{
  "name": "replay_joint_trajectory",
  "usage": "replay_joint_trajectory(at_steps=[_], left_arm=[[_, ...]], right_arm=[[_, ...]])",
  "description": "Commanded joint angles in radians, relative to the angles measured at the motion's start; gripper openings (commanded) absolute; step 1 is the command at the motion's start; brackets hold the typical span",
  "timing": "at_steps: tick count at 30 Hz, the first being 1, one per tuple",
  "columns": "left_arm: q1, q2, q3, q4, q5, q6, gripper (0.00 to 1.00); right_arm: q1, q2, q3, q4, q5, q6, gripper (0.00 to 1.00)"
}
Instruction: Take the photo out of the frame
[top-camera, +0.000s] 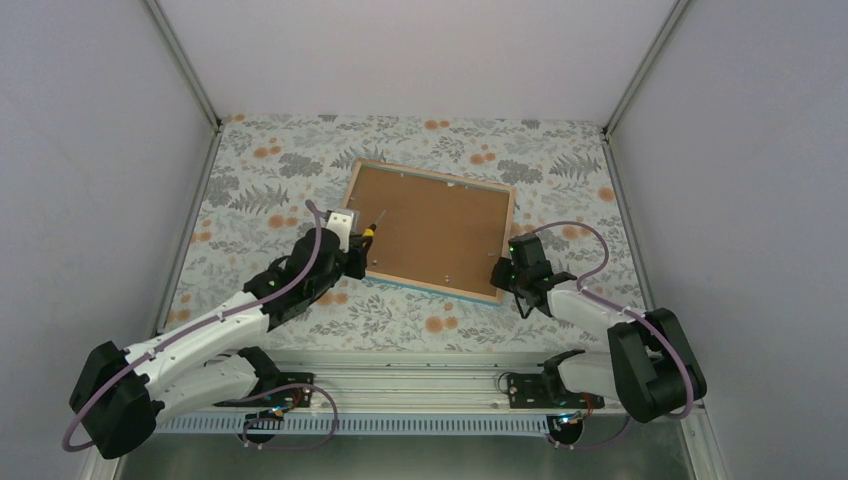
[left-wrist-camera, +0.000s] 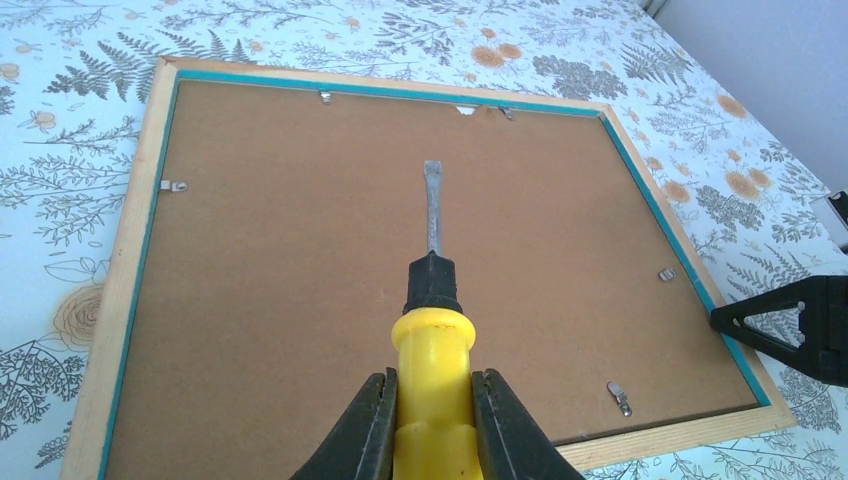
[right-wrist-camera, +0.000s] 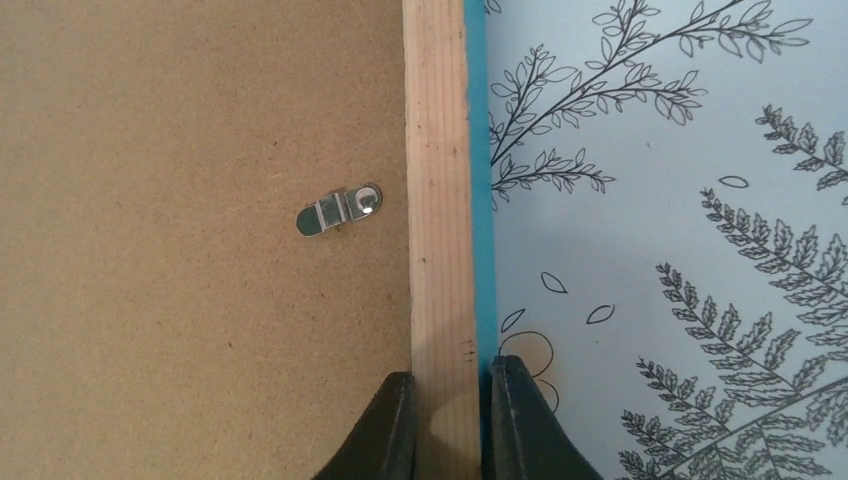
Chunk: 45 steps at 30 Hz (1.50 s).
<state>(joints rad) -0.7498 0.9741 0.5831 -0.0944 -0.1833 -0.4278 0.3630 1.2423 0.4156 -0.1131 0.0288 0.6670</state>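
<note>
The frame (top-camera: 440, 174) lies face down on the table, with its light wood rim (left-wrist-camera: 112, 300) and turquoise edge showing. A brown backing board (top-camera: 432, 228) fills it and hides the photo. My left gripper (left-wrist-camera: 432, 400) is shut on a yellow-handled screwdriver (left-wrist-camera: 433, 340), whose flat blade points across the board (left-wrist-camera: 300, 250) from the frame's left side. My right gripper (right-wrist-camera: 447, 400) is shut on the frame's wood rim (right-wrist-camera: 438, 200) at its near right corner (top-camera: 503, 272).
Small metal clips (left-wrist-camera: 620, 398) (left-wrist-camera: 174, 186) (right-wrist-camera: 340, 210) sit along the board's edges. A floral tablecloth (right-wrist-camera: 650, 250) covers the table around the frame. Grey walls close in the left, right and far sides.
</note>
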Motion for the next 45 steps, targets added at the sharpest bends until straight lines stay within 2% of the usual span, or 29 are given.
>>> replay_joint_trajectory(at_steps=[1,5,12,19,26,37,45], left_arm=[[0.003,-0.018,-0.009,0.001,-0.014,-0.023,0.02],[0.002,-0.038,-0.020,-0.005,-0.028,-0.039,0.02],[0.003,-0.064,-0.032,-0.006,-0.028,-0.040,0.02],[0.003,-0.071,-0.038,-0.001,-0.022,-0.042,0.02],[0.003,-0.099,-0.045,-0.014,-0.037,-0.039,0.02],[0.004,-0.134,-0.051,-0.035,-0.062,-0.043,0.02],[0.004,-0.149,-0.057,-0.053,-0.086,-0.042,0.02]], right_arm=[[-0.001,-0.023,-0.003,0.002,-0.044,0.023,0.14],[0.005,-0.035,-0.003,-0.019,-0.075,0.003,0.31],[0.030,-0.037,0.009,-0.080,-0.137,-0.039,0.45],[0.121,-0.042,0.017,-0.114,-0.190,-0.016,0.49],[0.266,-0.037,0.044,-0.092,-0.230,0.059,0.52],[0.533,0.177,0.240,-0.022,-0.224,0.103,0.55],[0.588,0.258,0.341,-0.027,-0.261,0.030,0.57]])
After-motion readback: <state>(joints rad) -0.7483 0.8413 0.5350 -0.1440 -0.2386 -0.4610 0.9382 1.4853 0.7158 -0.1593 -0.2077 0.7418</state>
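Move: The right hand's shut fingers still straddle the frame's right side, down at table level. The middle of the frame lies about 12 cm ahead and 17 cm left of this hand, its near right corner some 6 cm back and 0 cm sideways, and the nearest metal clip about 7 cm ahead and 3 cm left. From the left hand, the frame's middle is roughly 13 cm ahead, 14 cm to the right and 15 cm below. The right hand spreads its fingers to about half open around the frame's right side, easing slightly back, then sweeps left and back towards the robot, about 21 cm left and 9 cm back, taking the near right corner round with it while the wrist turns some 35 degrees counter-clockwise. Only towards the end does it rise, by about 3 cm, the open fingers now either side of that corner, while the left hand drifts a couple of centimetres left, still gripping the screwdriver clear above the backboard. ##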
